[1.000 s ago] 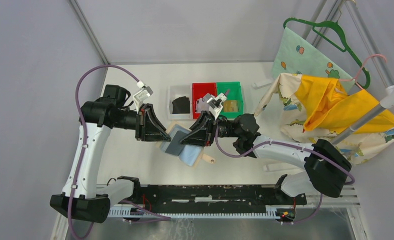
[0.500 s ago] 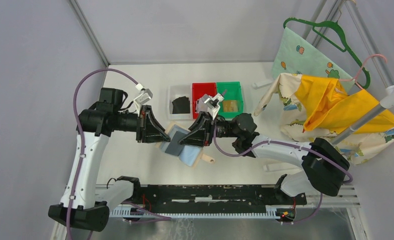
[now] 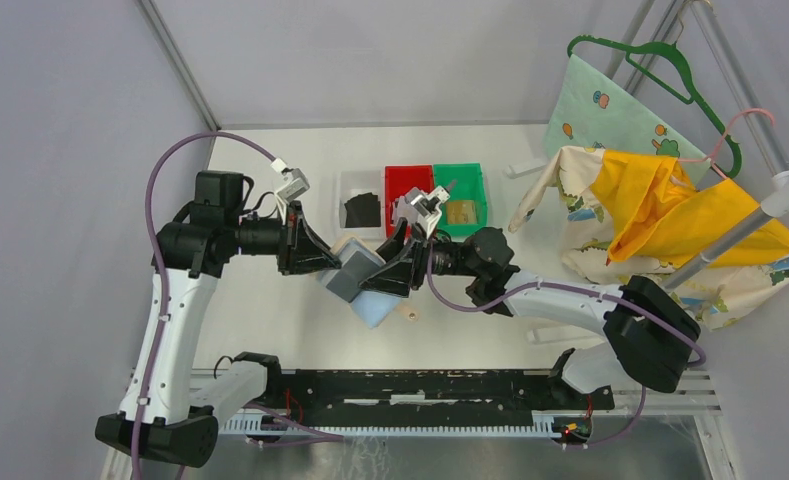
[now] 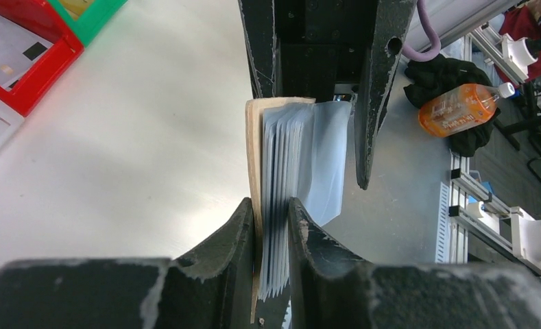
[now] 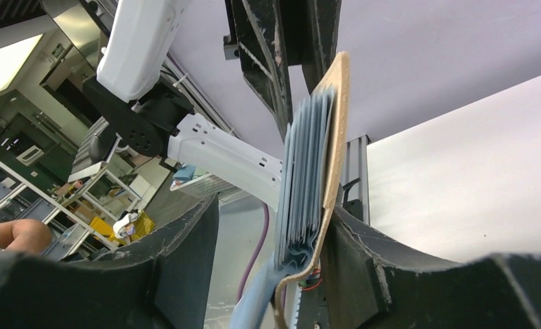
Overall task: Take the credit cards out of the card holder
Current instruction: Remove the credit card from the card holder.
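Observation:
The card holder [image 3: 355,278], a beige cover with a stack of blue-grey clear sleeves, hangs above the table between my two grippers. My left gripper [image 3: 332,266] is shut on it: in the left wrist view its jaws [image 4: 271,205] pinch the beige cover and the sleeves [image 4: 302,151] together. My right gripper [image 3: 370,283] is open around the other end. In the right wrist view [image 5: 273,205] one finger rests against the beige cover [image 5: 336,137] and the other stands well off the sleeves. A black credit card [image 3: 362,211], a silvery-grey one [image 3: 407,208] and a gold-tan one [image 3: 460,211] lie in the bins.
A white bin [image 3: 346,186], a red bin [image 3: 408,175] and a green bin [image 3: 460,172] stand in a row behind the grippers. Printed and yellow cloth [image 3: 670,215] hangs on a rack at the right with a green hanger [image 3: 660,60]. A black rail [image 3: 420,385] runs along the near edge.
My right gripper's jaws have opened off the card holder. The left gripper has carried the holder slightly down and back.

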Tool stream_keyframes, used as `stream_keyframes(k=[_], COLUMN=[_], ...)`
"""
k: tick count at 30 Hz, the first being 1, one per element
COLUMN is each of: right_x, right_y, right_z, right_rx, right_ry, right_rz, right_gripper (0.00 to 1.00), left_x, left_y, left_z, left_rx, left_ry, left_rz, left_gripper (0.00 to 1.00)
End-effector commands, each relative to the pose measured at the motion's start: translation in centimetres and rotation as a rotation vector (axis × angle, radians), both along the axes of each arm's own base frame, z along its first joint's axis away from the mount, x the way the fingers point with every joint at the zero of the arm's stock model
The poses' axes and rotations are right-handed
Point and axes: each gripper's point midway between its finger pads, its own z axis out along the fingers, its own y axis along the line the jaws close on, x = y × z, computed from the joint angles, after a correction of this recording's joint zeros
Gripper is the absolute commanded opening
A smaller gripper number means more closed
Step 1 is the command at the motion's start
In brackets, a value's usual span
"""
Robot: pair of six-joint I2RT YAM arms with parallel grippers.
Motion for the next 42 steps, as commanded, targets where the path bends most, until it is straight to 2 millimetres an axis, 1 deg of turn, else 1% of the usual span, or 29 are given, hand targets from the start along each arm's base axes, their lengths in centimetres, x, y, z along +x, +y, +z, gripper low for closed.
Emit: stream_keyframes(k=[1,6,9,12,14,16,18,21,24,26,28,31,38,42], right_x=[-2.9,-2.2,-1.5,-1.4,-1.0,-0.2,0.7,1.4,1.9,2.3,2.7,3.4,3.4,3.2], right_y=[-2.1,-2.8,-2.6,-2.4,-2.1,-1.6,-1.1,-0.8,-0.5,-0.3,0.0,0.3,-0.7,-1.0], right_z=[2.2,0.7,0.0,-0.3,-0.5,-0.8,-0.7,0.2,0.6,0.5,0.0,-1.0,-1.3,-0.8], right_rx=[0.070,0.026,-0.009,-0.018,-0.026,-0.041,-0.045,-0.001,0.020,0.018,0.001,-0.033,0.020,0.052], right_ry=[-0.105,-0.081,-0.067,-0.056,-0.040,-0.014,0.015,0.044,0.061,0.074,0.088,0.112,0.077,0.049], right_rz=[0.075,0.040,0.023,0.028,0.014,-0.012,-0.041,-0.068,-0.078,-0.091,-0.104,-0.133,-0.172,-0.171], right_gripper=[0.57,0.54,0.51,0.48,0.40,0.28,0.19,0.10,0.08,0.08,0.12,0.11,0.07,0.06], left_x=[2.6,2.4,2.3,2.2,2.0,1.7,1.3,0.8,0.6,0.4,0.3,0.3,-0.2,-0.5], left_y=[0.9,0.9,0.8,0.7,0.7,0.6,0.3,0.1,0.1,0.1,0.0,0.0,-0.2,-0.4], left_z=[1.0,1.2,1.2,1.3,1.6,1.7,1.8,1.5,1.1,1.0,1.0,1.0,1.7,2.1], left_rx=[0.069,0.071,0.063,0.059,0.054,0.042,0.021,-0.001,-0.002,-0.004,-0.006,-0.009,-0.035,-0.060], left_ry=[-0.145,-0.165,-0.160,-0.156,-0.161,-0.158,-0.148,-0.122,-0.111,-0.112,-0.117,-0.116,-0.107,-0.083], left_rz=[0.052,0.042,0.034,0.029,0.023,0.013,-0.006,-0.026,-0.028,-0.030,-0.035,-0.038,-0.049,-0.062], left_gripper=[0.02,0.02,0.02,0.02,0.02,0.02,0.02,0.02,0.02,0.02,0.02,0.02,0.02,0.02])
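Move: The left hand already pinches the card holder, whose middle lies about 4 cm to its right, 1 cm back and 2 cm below. For the right hand, open around the holder's right side, that middle is roughly 2 cm to the left, level in depth and height. Both bins stand about 30 cm below: the white bin some 35 cm ahead and 4 cm left of the right hand, the red bin beside it, 8 cm right of that hand. The right fingers close on the right-hand part of the card holder, pinching its leather and a blue sleeve, while the left hand keeps its grip, easing forward only 1 cm. To get there the open right hand sinks and draws right nearly 2 cm, then shuts while continuing down and going forward and slightly left, ending about 4.5 cm lower and 3 cm farther out, tipped some 10 degrees. ##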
